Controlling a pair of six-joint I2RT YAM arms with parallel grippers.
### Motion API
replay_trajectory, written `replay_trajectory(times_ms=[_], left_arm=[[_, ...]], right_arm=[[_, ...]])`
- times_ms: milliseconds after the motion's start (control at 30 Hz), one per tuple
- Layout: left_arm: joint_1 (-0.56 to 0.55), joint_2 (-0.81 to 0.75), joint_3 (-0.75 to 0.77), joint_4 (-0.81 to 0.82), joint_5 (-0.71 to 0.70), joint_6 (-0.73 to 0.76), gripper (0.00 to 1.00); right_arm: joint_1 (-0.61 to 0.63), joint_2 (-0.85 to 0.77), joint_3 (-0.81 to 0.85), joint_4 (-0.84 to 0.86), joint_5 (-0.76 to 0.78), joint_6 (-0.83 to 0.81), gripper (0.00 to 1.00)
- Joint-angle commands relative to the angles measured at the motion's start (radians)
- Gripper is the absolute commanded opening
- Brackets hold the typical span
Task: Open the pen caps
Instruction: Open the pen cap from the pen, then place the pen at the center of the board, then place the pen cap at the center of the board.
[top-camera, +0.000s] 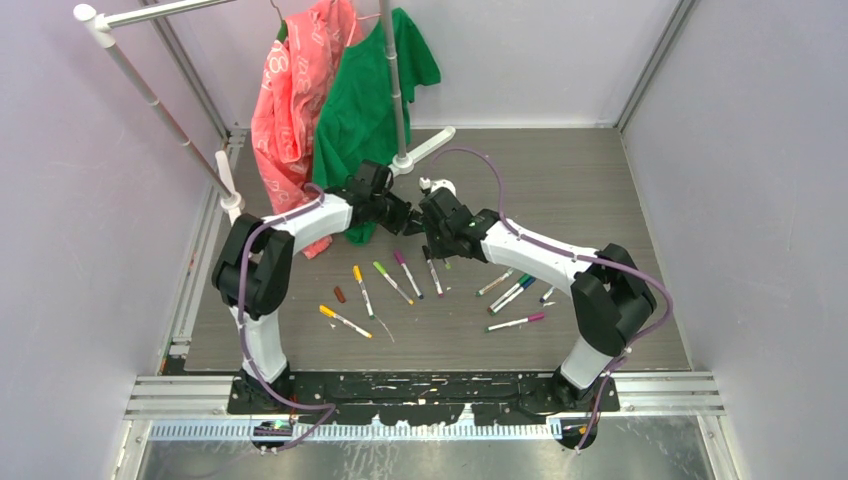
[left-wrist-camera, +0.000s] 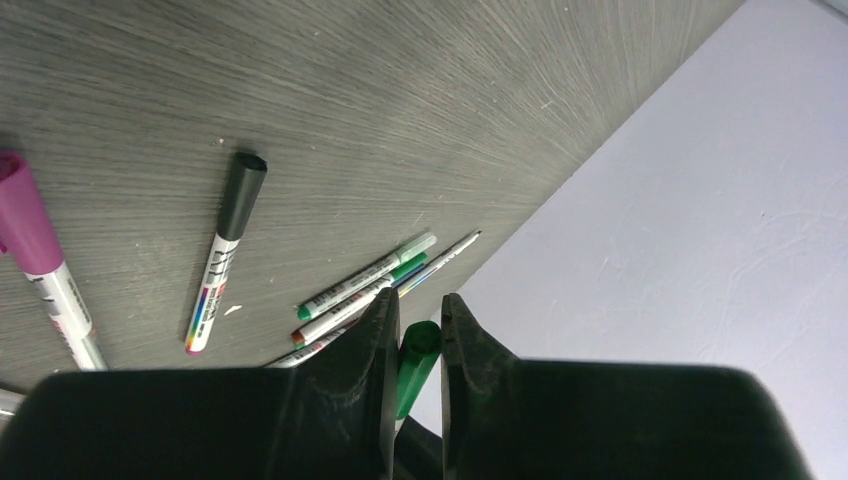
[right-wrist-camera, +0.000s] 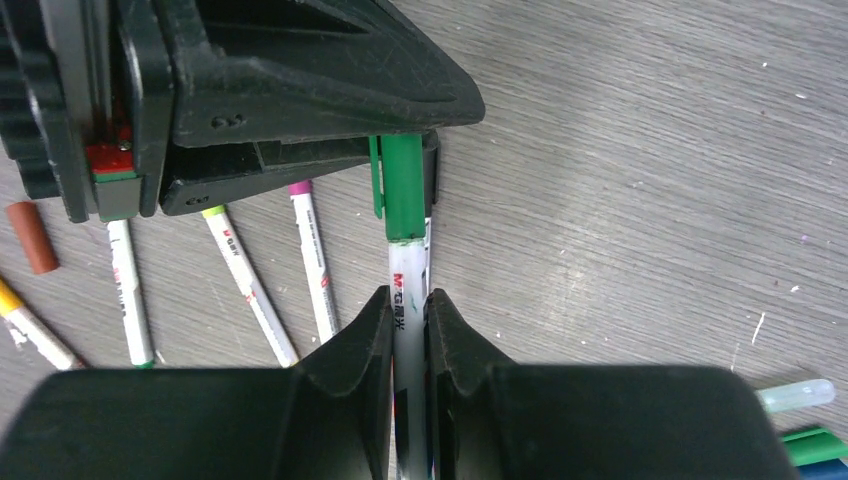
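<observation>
Both grippers meet above the middle of the table on one green pen. My left gripper (left-wrist-camera: 420, 300) is shut on its green cap (left-wrist-camera: 418, 352), which still sits on the barrel in the right wrist view, as the green cap (right-wrist-camera: 402, 185). My right gripper (right-wrist-camera: 408, 295) is shut on the white barrel (right-wrist-camera: 406, 262) of that pen. From above, the left gripper (top-camera: 405, 220) and right gripper (top-camera: 430, 226) face each other. Below them lie capped pens: orange (top-camera: 345, 321), yellow (top-camera: 362, 290), light green (top-camera: 392, 282), magenta (top-camera: 407, 273). A loose brown cap (top-camera: 340, 294) lies beside them.
More pens lie to the right (top-camera: 510, 290), with a magenta-tipped one (top-camera: 517, 322) nearer the front. A black-capped pen (left-wrist-camera: 225, 250) lies by the right gripper. A clothes rack's base (top-camera: 420, 150) stands behind, with a red garment (top-camera: 290, 100) and a green shirt (top-camera: 370, 100) hanging on it.
</observation>
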Motion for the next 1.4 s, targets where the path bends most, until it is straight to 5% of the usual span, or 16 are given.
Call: replay_trajectory(times_ms=[0,200,500,633,733,1033,1367], left_arm=[[0.076,0.025,0.061,0.109,-0.220,-0.157,0.00],[0.078,0.063,0.054,0.335,-0.205,-0.212,0.00],[0.151,0.128,-0.041,0.841,0.006,-0.087,0.00],[0.168,0.141,-0.046,0.931,0.084,-0.056,0.00],[0.166,0.157,0.024,0.817,0.140,0.043,0.00],[0.064,0.299,0.522,-0.132,0.114,0.632,0.00],[-0.022,0.500,0.822,-0.578,-0.042,0.867,0.00]], right_arm=[[0.004,0.000,-0.055,-0.253,0.170,0.005,0.01],[-0.012,-0.005,-0.076,-0.175,0.048,0.033,0.01],[-0.250,-0.128,-0.210,0.083,-0.605,0.155,0.01],[-0.285,-0.130,-0.228,0.146,-0.687,0.204,0.01],[-0.307,-0.131,-0.214,0.130,-0.604,0.226,0.01],[-0.357,-0.023,-0.030,-0.042,-0.152,0.145,0.01],[-0.381,0.176,0.082,-0.026,0.151,0.041,0.01]])
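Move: The green pen's cap is already between the left fingertips, its middle about 1 cm back and 1 cm right of that hand. The right hand holds the same pen's white barrel, with the cap some 5 cm ahead, 2 cm left and 1 cm above it. On the table roughly 9 cm below the right hand, the black pen lies about 1 cm ahead with no sideways offset; the purple pen lies 1 cm ahead and 6 cm left. Forward, up and to the left the left hand draws away after a short shared dip, about 11 cm forward, keeping the cap pinched, while the right hand pulls back and right with the barrel, about 5 cm back. Then the left swings right, sinks and eases back, and the right sweeps forward and right, sinking late; both turn clockwise and keep their grips. ##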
